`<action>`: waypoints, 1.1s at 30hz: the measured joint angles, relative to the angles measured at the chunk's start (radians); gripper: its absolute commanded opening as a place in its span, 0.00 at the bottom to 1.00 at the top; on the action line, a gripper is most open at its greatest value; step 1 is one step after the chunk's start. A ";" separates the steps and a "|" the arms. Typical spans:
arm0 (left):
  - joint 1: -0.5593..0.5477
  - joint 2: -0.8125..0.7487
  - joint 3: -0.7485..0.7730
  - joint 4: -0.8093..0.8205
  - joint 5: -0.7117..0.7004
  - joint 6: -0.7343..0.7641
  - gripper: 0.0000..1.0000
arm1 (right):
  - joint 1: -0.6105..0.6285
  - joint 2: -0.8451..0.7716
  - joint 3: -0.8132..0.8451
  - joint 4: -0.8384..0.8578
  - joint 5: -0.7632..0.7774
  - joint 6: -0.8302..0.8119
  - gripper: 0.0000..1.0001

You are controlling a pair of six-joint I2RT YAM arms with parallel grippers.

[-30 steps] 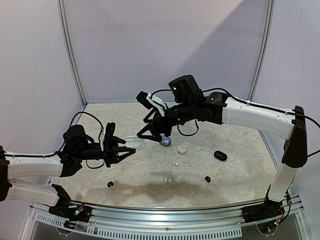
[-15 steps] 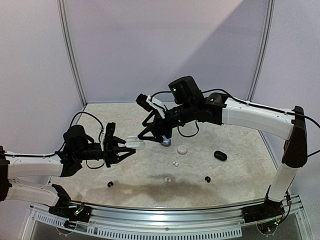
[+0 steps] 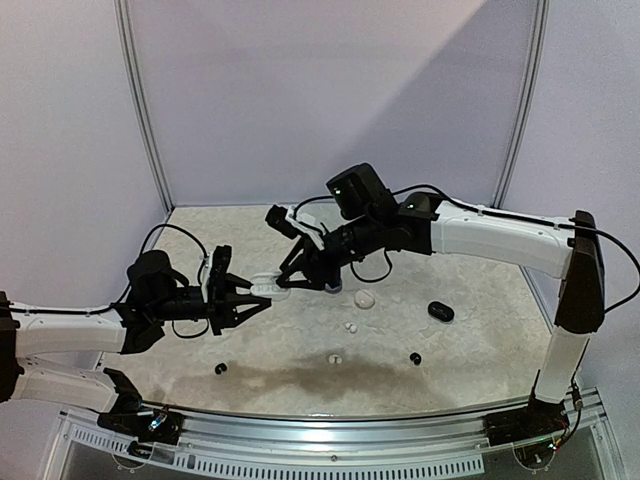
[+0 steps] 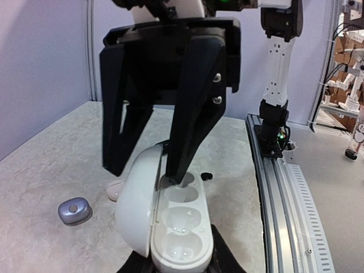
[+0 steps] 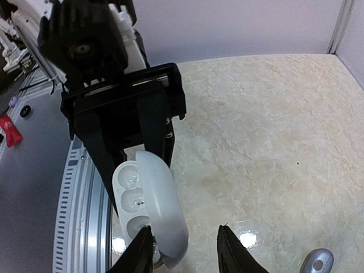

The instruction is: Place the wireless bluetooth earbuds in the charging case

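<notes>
My left gripper [image 3: 250, 298] is shut on the white charging case [image 4: 181, 227], whose lid [image 4: 136, 205] stands open to the left over empty cavities. My right gripper [image 3: 295, 280] hangs over the case, open, its jaws astride the lid [image 5: 162, 213]. One of its fingertips [image 4: 176, 176] sits at the far cavity, the other [image 4: 114, 168] outside the lid. I see no bud between the jaws. Loose earbuds lie on the table: two white ones [image 3: 350, 326] [image 3: 336, 357] and two black ones [image 3: 221, 368] [image 3: 414, 357].
A blue-grey case [image 4: 74, 210] and a pale pebble-like case [image 3: 365, 298] lie just beyond the right gripper. A black case [image 3: 440, 311] sits further right. A metal rail [image 4: 284, 187] runs along the table's near edge.
The right gripper has moved left and down onto the open case, and its jaws have narrowed. The left arm and the case have stayed put.
</notes>
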 measured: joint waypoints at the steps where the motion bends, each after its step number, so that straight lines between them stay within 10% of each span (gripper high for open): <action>1: 0.000 0.001 0.000 -0.005 -0.003 0.000 0.00 | 0.002 0.002 0.002 -0.006 -0.003 -0.001 0.29; 7: 0.000 0.001 -0.001 -0.005 -0.009 0.000 0.01 | 0.013 0.003 0.009 -0.025 -0.008 -0.021 0.21; 12: 0.000 0.001 -0.009 0.002 -0.037 -0.006 0.29 | 0.017 -0.001 0.004 -0.012 0.030 -0.039 0.15; 26: -0.001 0.001 -0.013 0.028 -0.063 -0.027 0.51 | 0.037 -0.089 -0.045 0.076 0.115 -0.066 0.14; 33: -0.001 0.001 -0.013 0.029 -0.064 -0.043 0.47 | 0.094 -0.089 -0.048 0.069 0.283 -0.132 0.13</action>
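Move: The open white charging case is still held by its left end in the left fingers, its middle some 3 cm to their right and about 1 cm ahead and above. From the right hand, whose parted fingers straddle the lid's right end, the case's middle lies about 3 cm left, 1 cm back and 2 cm below. Well below on the table, the blue case is roughly 16 cm ahead and 12 cm right, the round pink case 13 cm ahead and 19 cm right. The white case's lid is pinched at its right end as the right fingers close to nearly shut, one inside the open case and one outside. The left fingers then open and let go, their hand shifting only about 1 cm forward, while the right hand raises the case some 3 cm out from between them, rolling about 15 degrees about its fingers' line. ##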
